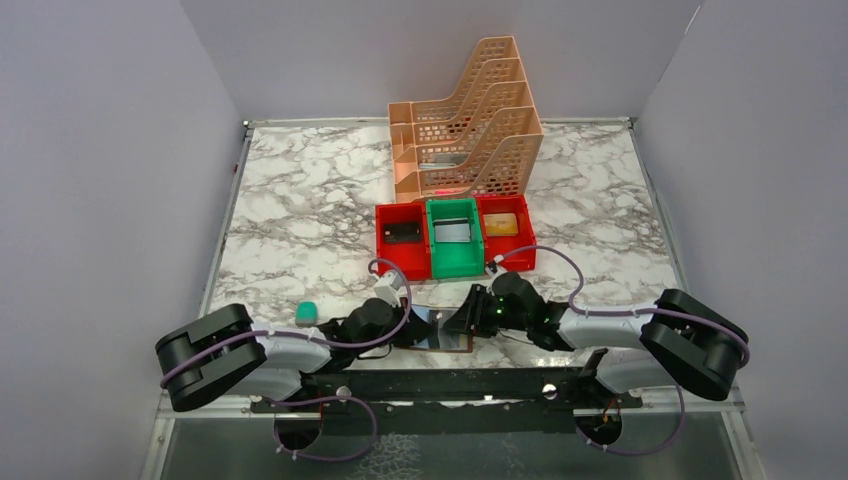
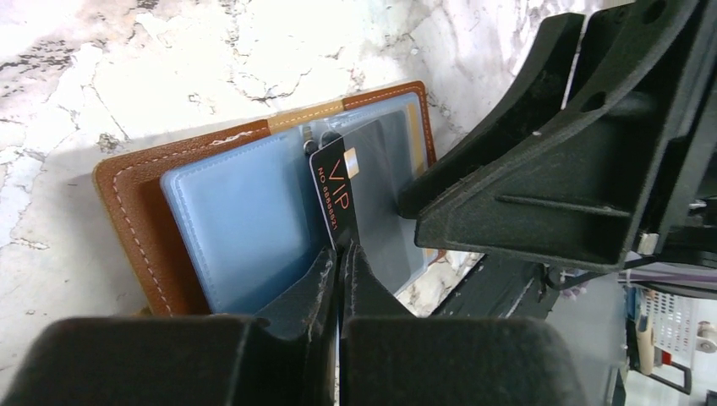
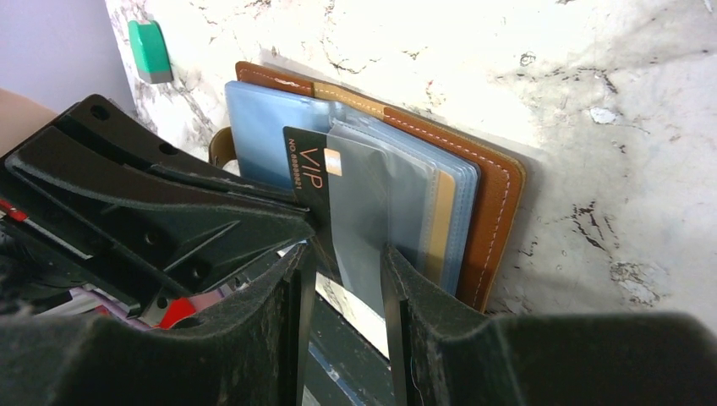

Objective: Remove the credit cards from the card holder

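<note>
The brown leather card holder [image 1: 437,330] lies open near the table's front edge, its grey-blue pockets [image 2: 245,220] facing up. A black credit card marked VIP [image 2: 336,190] lies flat, partly out of a clear sleeve in the middle. My left gripper [image 2: 340,252] is shut on its lower end. In the right wrist view the same card [image 3: 306,173] sticks out of the clear sleeve [image 3: 372,211], and a gold card [image 3: 440,224] sits in a pocket of the holder [image 3: 495,203]. My right gripper [image 3: 347,258] is open, with the sleeve running through the gap. The two grippers nearly touch over the holder.
Two red bins and a green bin [image 1: 455,262] stand just behind the holder, and an orange file rack [image 1: 470,120] stands behind them. A small green block [image 1: 307,312] lies left of the left gripper. The table's front edge and the black base rail [image 1: 440,385] are close by.
</note>
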`<state>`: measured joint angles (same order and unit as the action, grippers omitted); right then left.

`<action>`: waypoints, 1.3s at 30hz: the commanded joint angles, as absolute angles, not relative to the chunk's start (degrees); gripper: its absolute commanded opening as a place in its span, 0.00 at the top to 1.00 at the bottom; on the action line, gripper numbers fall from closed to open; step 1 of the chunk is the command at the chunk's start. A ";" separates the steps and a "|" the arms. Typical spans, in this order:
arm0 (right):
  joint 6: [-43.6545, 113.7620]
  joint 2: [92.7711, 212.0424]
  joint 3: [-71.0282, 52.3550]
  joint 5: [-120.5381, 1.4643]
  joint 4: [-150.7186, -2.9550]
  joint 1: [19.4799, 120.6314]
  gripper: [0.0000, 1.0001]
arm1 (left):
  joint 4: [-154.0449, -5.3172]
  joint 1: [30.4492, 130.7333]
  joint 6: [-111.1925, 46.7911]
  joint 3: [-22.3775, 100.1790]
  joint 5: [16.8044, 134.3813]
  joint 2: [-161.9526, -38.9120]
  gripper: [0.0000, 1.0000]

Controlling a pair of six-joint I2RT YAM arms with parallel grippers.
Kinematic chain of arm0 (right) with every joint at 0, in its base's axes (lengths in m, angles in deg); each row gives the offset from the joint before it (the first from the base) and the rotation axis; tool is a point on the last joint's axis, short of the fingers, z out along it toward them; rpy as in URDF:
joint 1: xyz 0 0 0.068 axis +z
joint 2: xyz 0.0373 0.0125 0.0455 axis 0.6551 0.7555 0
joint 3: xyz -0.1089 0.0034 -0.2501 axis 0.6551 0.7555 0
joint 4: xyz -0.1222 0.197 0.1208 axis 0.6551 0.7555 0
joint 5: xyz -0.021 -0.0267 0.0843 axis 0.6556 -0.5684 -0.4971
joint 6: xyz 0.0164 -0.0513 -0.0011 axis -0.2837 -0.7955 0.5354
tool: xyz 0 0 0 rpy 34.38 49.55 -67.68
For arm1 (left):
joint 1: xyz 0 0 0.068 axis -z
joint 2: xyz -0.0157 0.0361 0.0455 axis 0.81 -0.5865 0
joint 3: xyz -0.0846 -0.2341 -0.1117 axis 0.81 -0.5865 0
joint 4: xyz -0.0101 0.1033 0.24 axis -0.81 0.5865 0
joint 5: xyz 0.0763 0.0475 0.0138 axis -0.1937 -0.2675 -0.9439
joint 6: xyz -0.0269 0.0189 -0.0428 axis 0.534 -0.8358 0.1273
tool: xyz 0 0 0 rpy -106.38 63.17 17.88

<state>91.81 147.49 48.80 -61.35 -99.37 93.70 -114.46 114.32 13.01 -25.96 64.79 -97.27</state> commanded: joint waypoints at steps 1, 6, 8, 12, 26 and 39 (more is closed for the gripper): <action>90.60 149.16 51.40 -57.63 -89.99 94.19 0.59 | -120.22 115.53 14.79 -27.00 68.71 -94.24 1.00; 89.91 147.92 51.14 -56.55 -88.53 94.19 0.58 | -120.15 115.53 14.78 -28.08 67.67 -91.69 1.00; 89.65 147.29 51.12 -56.43 -88.31 94.19 0.58 | -120.00 115.51 14.63 -28.13 67.81 -91.63 1.00; 88.40 146.78 50.50 -57.48 -88.67 94.19 0.57 | -119.96 115.53 13.68 -27.10 69.45 -92.81 1.00; 89.28 148.64 50.98 -58.55 -90.05 94.19 0.58 | -120.92 115.49 13.10 -23.51 72.14 -97.76 0.78; 89.84 150.05 51.43 -59.71 -92.07 94.19 0.58 | -129.24 115.52 21.49 -25.97 70.13 -101.41 0.75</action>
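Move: Just below the left fingertips, at the card holder's spine, is the exposed strip of the VIP card; the card's middle lies about 2 cm to the right, 1 cm ahead and 1 cm below. The open holder is centred roughly 1 cm right of this hand. Of the trays, the green one stands some 18 cm ahead and 4 cm right, the left red one 17 cm ahead and 6 cm left. From the right hand the card's middle is about 1 cm left, 1 cm ahead, 1 cm below. Tugging upward, the left hand, already nearly shut on the VIP card's strip, closes fully and rises about 1.5 cm, then opens its fingers roughly a quarter and sinks back the same amount, ending about 1 cm nearer the base and 1 cm farther right, around the strip's near end. The right hand stays put, half-open fingers still resting on the clear sleeve. ##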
